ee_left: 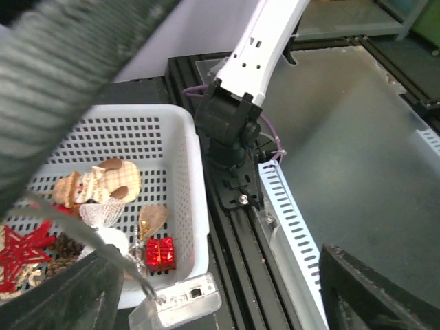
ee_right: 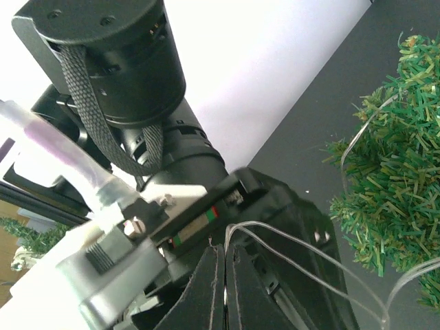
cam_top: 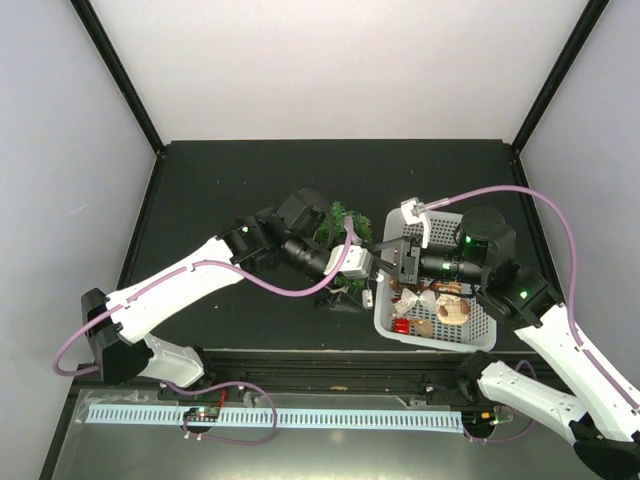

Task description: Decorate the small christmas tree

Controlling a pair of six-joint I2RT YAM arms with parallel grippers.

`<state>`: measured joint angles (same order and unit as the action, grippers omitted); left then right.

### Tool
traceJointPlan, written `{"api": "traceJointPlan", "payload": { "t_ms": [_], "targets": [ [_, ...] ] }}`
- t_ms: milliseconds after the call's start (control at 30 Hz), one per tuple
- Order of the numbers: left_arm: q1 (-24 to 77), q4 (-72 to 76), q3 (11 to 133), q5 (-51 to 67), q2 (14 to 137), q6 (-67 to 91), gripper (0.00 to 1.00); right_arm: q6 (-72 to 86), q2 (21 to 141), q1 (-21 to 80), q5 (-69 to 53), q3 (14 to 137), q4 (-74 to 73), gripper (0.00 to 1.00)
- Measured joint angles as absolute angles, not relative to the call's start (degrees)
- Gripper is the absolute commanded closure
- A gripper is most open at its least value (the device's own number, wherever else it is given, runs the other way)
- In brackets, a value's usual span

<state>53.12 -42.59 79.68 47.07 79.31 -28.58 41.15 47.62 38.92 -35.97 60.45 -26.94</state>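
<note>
The small christmas tree (cam_top: 338,222) stands mid-table, largely hidden behind my left arm; its green needles (ee_right: 392,179) fill the right of the right wrist view. My right gripper (ee_right: 225,251) is shut on a thin clear wire (ee_right: 295,240) that loops toward the tree. It meets my left gripper (cam_top: 372,262) just left of the white basket (cam_top: 482,325). The left gripper (ee_left: 220,295) hangs open over the table just left of the basket, a clear plastic box (ee_left: 179,299) on a wire between its fingers.
The basket (ee_left: 189,158) holds a red gift box (ee_left: 159,252), a red star (ee_left: 20,247), a straw doll (ee_left: 96,182) and a gold leaf (ee_left: 151,220). The right arm's base (ee_left: 227,130) and the black rail (ee_left: 240,261) lie beside it.
</note>
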Motion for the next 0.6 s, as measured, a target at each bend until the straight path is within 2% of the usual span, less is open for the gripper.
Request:
{"api": "traceJointPlan", "payload": {
  "t_ms": [200,400,600],
  "targets": [
    [53.71,-42.78,79.68,49.01,80.82,-28.32,0.69,42.39,47.59,38.94,-35.99,59.99,-25.17,0.99],
    [53.74,-43.16,79.68,50.22,81.12,-28.71,0.97,42.70,47.62,39.16,-36.01,59.24,-24.80,0.99],
    [53.71,-43.92,79.66,49.08,80.97,-29.82,0.98,42.74,47.59,39.24,-36.03,59.07,-24.84,0.99]
  ]
}}
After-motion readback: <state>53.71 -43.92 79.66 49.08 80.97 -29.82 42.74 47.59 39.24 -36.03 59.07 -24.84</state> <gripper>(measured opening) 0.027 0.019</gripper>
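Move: Just under the left hand's open fingers lies the end of the light-string wire, about 1 cm forward, 1 cm right and 2 cm down, with the battery box about 1 cm forward, 2 cm right and 4 cm down. The tree stands some 16 cm ahead and 5 cm left of that hand, 16 cm lower; the basket is 15 cm ahead, 17 cm right and 25 cm down. From the right hand, the wire end is roughly 3 cm back, 2 cm left and 8 cm down. Closing from nearly wide open to shut, the left fingers pinch the light-string wire just above the battery box, while that hand, pointing right and downward, eases only about 1 cm down and back with hardly any turn. The right hand stays in place above the left, its shut fingers still gripping the wire farther along. ##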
